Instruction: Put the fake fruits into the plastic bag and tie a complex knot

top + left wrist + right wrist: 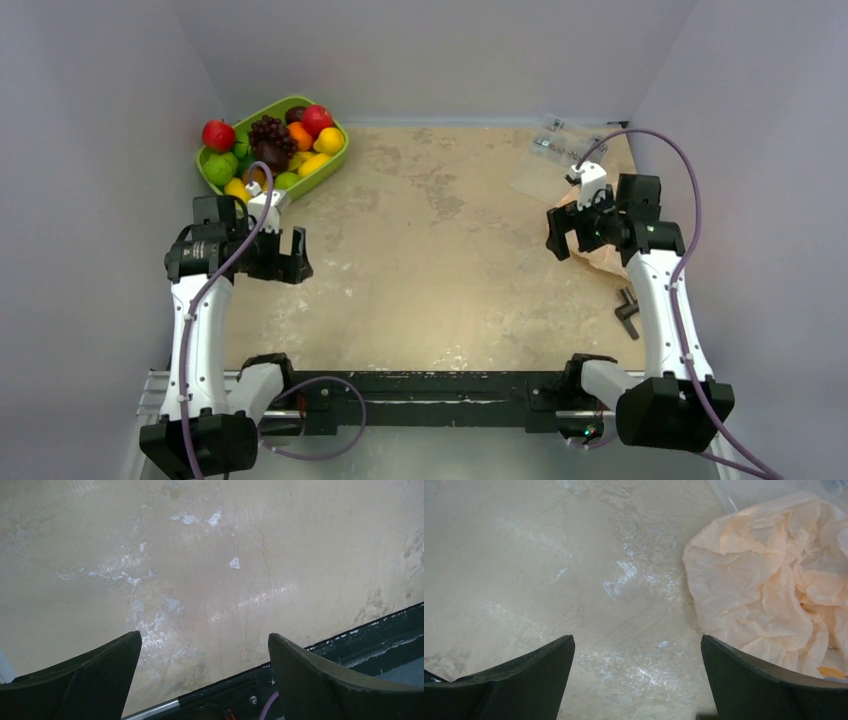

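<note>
The fake fruits [272,148], red, orange, yellow and green with a dark grape bunch, lie piled in a lime-green tray [330,165] at the back left. The plastic bag [774,580], crumpled and peach-coloured, lies flat on the table at the right [604,262]. My right gripper [572,232] [637,637] hovers open just left of the bag, with only bare table between its fingers. My left gripper [285,258] [204,636] is open and empty over the tabletop, a little in front of the tray. A knot is out of view.
Small clear packets [558,138] and a clear sheet [540,182] lie at the back right. A small black object [628,310] rests near the right edge. A black rail [430,385] [350,640] runs along the near edge. Grey walls enclose the beige table [430,250].
</note>
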Robot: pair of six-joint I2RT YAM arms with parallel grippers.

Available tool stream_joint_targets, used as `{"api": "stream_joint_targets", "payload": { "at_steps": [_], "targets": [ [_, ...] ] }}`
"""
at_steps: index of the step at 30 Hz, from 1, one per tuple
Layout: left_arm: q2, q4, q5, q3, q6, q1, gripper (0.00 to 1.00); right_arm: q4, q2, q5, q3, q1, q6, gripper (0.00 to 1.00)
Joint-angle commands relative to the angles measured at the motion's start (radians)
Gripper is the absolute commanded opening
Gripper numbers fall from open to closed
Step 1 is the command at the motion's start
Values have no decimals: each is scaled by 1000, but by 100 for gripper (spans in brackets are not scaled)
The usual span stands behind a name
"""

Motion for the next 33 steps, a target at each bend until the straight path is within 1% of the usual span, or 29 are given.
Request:
{"api": "stream_joint_targets", "payload": {
  "at_steps": [1, 5, 9, 10, 12, 18, 24, 29, 30, 31, 33],
  "targets": [
    [36, 61, 7, 117, 42, -4, 100, -56, 95, 82, 129, -6, -73, 99],
    [77, 65, 44, 197, 84, -4, 100, -139, 207, 141, 260, -6, -167, 99],
    [130, 59, 28, 277, 92, -5, 100, -121, 289, 293, 297, -8, -270, 99],
    [139, 55, 33, 292, 105, -5, 100, -106, 304, 338, 292, -8, -295, 99],
    [150, 65, 0, 318, 107, -12, 100, -60, 325, 413, 264, -8, -338, 99],
    [174, 108, -137, 351, 59, -33, 100, 79, 402, 543, 161, -7, -399, 99],
    [160, 180, -256, 327, -59, -38, 100, 202, 493, 571, 54, -7, -426, 99],
    [92, 299, -268, 252, -73, -37, 100, 292, 595, 589, -6, -7, -432, 98],
    [79, 332, -250, 235, -64, -38, 100, 289, 611, 577, -2, -7, -434, 94],
    [64, 353, -230, 219, -57, -37, 100, 285, 621, 559, 3, -7, -437, 85],
    [44, 384, -174, 193, -44, -37, 100, 251, 621, 537, 25, -7, -444, 64]
  ]
}}
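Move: From the right hand, the middle of the peach plastic bag lies about 9 cm ahead, 15 cm to the right and 17 cm below. The clear packets are some 29 cm ahead and 9 cm to the right, and a black bracket is about 10 cm back and 17 cm to the right, both also low on the table. The left hand has the green fruit basket roughly 33 cm ahead, 10 cm to its left and 14 cm below. Down and to the right, the right hand swings onto the bag's near left part: first forward 5 cm and sideways about 12, then steeply down some 16, rolling its left side down and tipping further down. Open fingers reach the film and begin closing around it at the last. Meanwhile the empty left hand rises and advances about 9 cm each, drifting left towards the basket, fingers wide and tilting up some 20 degrees. ##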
